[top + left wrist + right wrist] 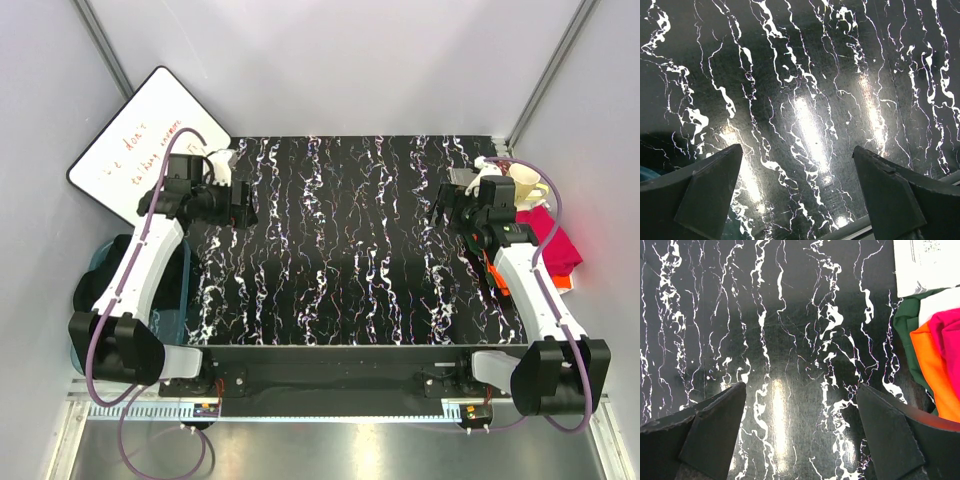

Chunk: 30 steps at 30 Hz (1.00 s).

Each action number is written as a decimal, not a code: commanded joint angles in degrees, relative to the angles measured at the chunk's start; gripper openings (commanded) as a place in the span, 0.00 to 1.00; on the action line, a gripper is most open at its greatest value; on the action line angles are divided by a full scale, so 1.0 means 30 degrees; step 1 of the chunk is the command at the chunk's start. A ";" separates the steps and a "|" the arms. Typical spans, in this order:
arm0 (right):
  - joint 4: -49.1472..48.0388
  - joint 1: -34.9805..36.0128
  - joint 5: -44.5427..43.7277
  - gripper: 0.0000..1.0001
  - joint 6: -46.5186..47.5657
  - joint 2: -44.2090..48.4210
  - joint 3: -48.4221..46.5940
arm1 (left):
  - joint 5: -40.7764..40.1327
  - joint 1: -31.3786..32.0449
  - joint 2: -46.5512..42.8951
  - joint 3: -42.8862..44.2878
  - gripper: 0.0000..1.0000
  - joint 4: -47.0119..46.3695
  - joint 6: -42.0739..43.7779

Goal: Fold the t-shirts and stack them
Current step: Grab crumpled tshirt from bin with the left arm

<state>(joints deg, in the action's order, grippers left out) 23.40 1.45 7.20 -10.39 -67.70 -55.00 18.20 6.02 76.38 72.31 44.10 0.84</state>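
A magenta-pink t-shirt [556, 246] lies bunched at the table's right edge, beside my right arm, with an orange piece [566, 283] by it. In the right wrist view the pink cloth [949, 335], the orange piece [935, 372] and a dark green cloth [906, 322] sit at the right edge. No plain black t-shirt shows on the table. My left gripper [241, 205] [797, 147] is open and empty over the bare table at the back left. My right gripper [447, 206] [801, 385] is open and empty over the bare table, left of the pink pile.
The tabletop [340, 250] is glossy black with white marble veins. A cream mug [526, 186] stands at the back right. A whiteboard [150, 140] leans at the back left. A blue bin [92, 275] with something dark in it sits left of the table. White paper [927, 262] lies near the pile.
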 commanded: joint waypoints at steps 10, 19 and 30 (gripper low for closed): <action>0.0023 0.0131 0.0588 1.00 -0.0139 -0.0021 -0.0914 | 0.1431 0.0044 -0.1057 -0.0461 0.99 -0.1135 -0.2540; 0.0433 0.0131 0.0236 1.00 0.0007 0.0595 -0.0474 | -0.7428 0.0015 0.0058 0.0502 0.99 0.0562 -0.3089; 0.0609 0.0160 0.0587 1.00 0.0095 -0.0341 -0.0913 | -1.4094 -0.4785 0.0703 0.0536 0.99 0.3114 -0.6079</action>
<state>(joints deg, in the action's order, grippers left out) 25.26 1.45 8.16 -10.35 -67.53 -55.09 -17.50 -1.93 78.91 73.69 50.92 -12.60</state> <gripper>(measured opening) 0.994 0.987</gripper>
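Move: The crumpled black t-shirt in the bin is my left hand's aim: its middle lies some 26 cm to this hand's left, about 10 cm back and roughly 20 cm below. The blue bin around it has its middle about 27 cm left and 17 cm back, while the whiteboard lies some 25 cm left and 18 cm ahead. From my right hand the t-shirt is about 77 cm to the left and 12 cm back, some 18 cm lower. After a small lift and dip that leaves it about 2 cm lower, I sweep my left hand left, some 14 cm and still going fast, off the open table towards the black t-shirt in the bin. On the way the wrist swings about 40 degrees counter-clockwise and rolls its left side up some 20 degrees; the fingers stay wide open and touch nothing. ##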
